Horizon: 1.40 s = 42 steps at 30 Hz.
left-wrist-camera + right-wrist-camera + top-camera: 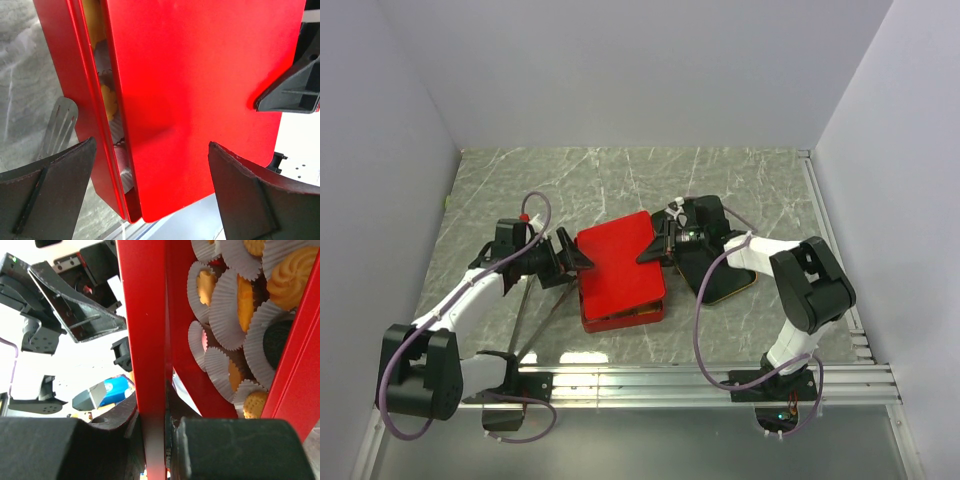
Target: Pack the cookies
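A red lid (618,262) hangs tilted over the red box (625,318) at the table's middle. My right gripper (655,252) is shut on the lid's right edge; in the right wrist view that edge (150,340) runs between the pinched jaws of the gripper (167,425). Orange cookies (290,270) sit in white paper cups inside the box. My left gripper (582,262) stands open at the lid's left edge. In the left wrist view the lid (200,90) lies between the spread fingers (55,185), and a cookie (109,102) shows through the gap.
Metal tongs (525,310) lie on the marble table left of the box, their flat tip (59,125) next to the box wall. A dark tray with an orange rim (725,285) lies under the right arm. White walls close in three sides.
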### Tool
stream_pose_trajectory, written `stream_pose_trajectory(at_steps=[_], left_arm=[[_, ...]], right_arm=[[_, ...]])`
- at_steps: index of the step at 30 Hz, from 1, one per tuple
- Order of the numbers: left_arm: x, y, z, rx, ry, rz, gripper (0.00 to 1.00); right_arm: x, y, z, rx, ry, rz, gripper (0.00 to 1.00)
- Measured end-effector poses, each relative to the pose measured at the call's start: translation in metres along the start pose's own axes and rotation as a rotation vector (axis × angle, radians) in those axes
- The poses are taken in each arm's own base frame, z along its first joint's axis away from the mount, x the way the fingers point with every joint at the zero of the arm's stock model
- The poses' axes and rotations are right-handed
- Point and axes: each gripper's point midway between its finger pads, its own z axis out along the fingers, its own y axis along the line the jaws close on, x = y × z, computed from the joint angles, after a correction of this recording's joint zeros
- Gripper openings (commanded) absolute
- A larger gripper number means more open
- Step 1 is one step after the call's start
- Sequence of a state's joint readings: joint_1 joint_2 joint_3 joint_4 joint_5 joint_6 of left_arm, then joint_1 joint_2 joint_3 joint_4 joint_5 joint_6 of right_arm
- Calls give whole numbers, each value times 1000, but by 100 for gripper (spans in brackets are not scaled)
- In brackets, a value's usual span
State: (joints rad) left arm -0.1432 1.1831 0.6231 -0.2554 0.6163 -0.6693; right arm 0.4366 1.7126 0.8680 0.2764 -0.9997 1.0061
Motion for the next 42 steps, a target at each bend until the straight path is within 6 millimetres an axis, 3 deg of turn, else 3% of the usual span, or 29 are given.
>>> stream_pose_trajectory(at_steps=[7,11,18,21,42], left_arm=[[3,7,5,-7,9,-9,99],[3,7,6,-8,10,-10,99],[2,7,6,-6,7,-7,98],[2,7,6,-6,7,-7,98],[4,10,7,-9,10,-10,97]], right_arm=[[11,-13,0,19,24,14,4],[18,-26,1,44,30,44,11],[25,-37,4,85,32,38,47],[29,-47,3,121,40,32,55],[40,-50,-19,302,128,-89,59]])
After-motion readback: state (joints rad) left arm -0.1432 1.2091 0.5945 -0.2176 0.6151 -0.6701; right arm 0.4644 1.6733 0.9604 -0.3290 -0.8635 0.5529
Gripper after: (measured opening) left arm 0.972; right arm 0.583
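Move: The right hand, already gripping the red lid by its right edge, has the red box of cookies about 5 cm back, 6 cm to its left and 8 cm below; the lid's middle lies some 3 cm back and 6 cm left, about level. The empty black tray is about 12 cm to its right, 1 cm farther out and 11 cm down. From the wide-open left hand the box's middle is roughly 10 cm right, 2 cm back and 6 cm below, and the metal tongs some 10 cm back, 9 cm left and 8 cm down. Still pinching the lid, the right hand brings it down about 4 cm and back some 2 cm onto the box, then opens its fingers to a bit over half around the lid's edge, lets go, and stays low while easing a little farther back and to the right, its fingertips tipping down by some 15 to 20 degrees. The left hand, open over the box's left edge, sinks about 1 cm early on and then holds there with its fingers wide; whether it bears on the lid can't be told. ##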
